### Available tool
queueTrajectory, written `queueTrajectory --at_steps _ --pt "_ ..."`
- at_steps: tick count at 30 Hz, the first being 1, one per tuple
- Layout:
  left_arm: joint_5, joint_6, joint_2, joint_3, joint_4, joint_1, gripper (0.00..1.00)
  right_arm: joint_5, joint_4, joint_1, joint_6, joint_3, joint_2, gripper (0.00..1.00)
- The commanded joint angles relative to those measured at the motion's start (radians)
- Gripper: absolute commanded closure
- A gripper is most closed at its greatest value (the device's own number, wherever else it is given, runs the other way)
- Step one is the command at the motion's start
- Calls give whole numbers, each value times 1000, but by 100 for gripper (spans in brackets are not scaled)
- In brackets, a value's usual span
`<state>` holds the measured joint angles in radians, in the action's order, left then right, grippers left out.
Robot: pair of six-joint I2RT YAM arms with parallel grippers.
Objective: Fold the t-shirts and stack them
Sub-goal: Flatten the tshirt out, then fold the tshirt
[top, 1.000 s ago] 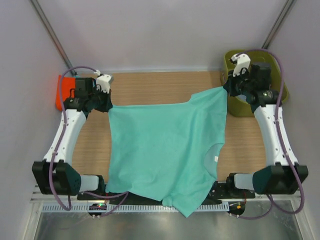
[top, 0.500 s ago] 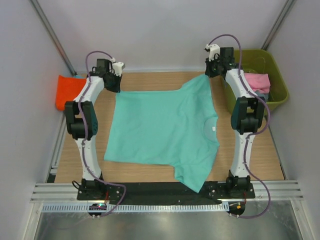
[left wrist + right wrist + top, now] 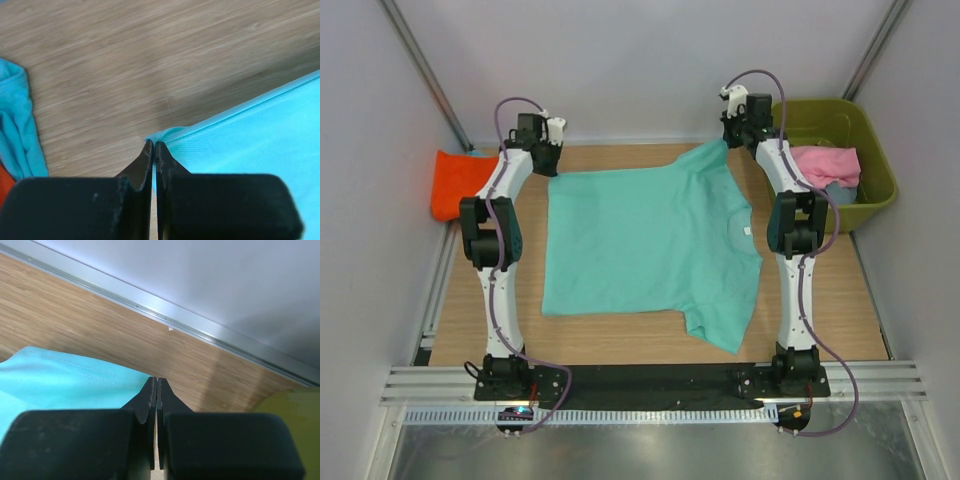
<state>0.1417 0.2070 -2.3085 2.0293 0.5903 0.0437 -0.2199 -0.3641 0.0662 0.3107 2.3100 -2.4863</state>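
A teal t-shirt (image 3: 645, 245) lies spread almost flat on the wooden table (image 3: 620, 340), its collar toward the right. My left gripper (image 3: 551, 168) is shut on its far left corner; the left wrist view shows the pinched corner (image 3: 159, 136) between the fingertips of the left gripper (image 3: 154, 146). My right gripper (image 3: 727, 138) is shut on the far right corner, and the shirt edge (image 3: 75, 380) runs into the closed jaws of the right gripper (image 3: 156, 381). An orange t-shirt (image 3: 455, 183) lies at the table's left edge. A pink t-shirt (image 3: 825, 162) rests on a pale blue one (image 3: 842, 190).
The olive-green bin (image 3: 875, 150) stands at the far right and holds the pink and pale blue shirts; its rim (image 3: 300, 410) shows in the right wrist view. A light blue cloth (image 3: 17, 130) lies beside the orange one. The back wall rail (image 3: 200, 330) is close ahead.
Both arms have stretched out toward the far edge, dragging the teal shirt away from the near edge. It no longer hangs over the front and lies flatter.
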Motion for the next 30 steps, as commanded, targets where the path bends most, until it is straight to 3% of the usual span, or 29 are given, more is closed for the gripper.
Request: queueTrajectory --at_steps 1,11,19,30 --pt "-18 -24 12 68 -66 -5 100 19 71 17 5 49 43 99" --pt "98 -34 147 49 48 8 100 1 10 21 39 -236 343 99" --pt "111 -20 337 -207 43 8 100 -15 8 23 44 -535 593 99" --pt "113 -24 477 -389 45 8 100 -32 22 23 54 -834 794 99"
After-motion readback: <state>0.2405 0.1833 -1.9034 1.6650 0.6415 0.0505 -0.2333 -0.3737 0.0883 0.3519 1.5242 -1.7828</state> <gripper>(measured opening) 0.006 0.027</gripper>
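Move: Both shut grippers hold the far edge of the spread teal t-shirt, roughly 5 cm (left) and 9 cm (right) above the table; the middle of the t-shirt lies about 21 cm back and 29 cm right of the left hand, and 28 cm back and 27 cm left of the right hand. An orange cloth sits some 29 cm left of the left hand and 2 cm back. The green bin's middle is around 32 cm right of the right hand and 8 cm back, and the t-shirt's white tag 25 cm back and 4 cm right. Keeping their pinch on the t-shirt's far corners, both arms lift and then carry the held edge back over the t-shirt's body, the right hand going some 17 cm back and the left, after an initial rise with hardly any forward creep, about 10 cm. The right hand climbs nearly 10 cm on the way and is already sinking again at the end, the left stays up some 6 cm, and both wrists hold nearly their slant. ##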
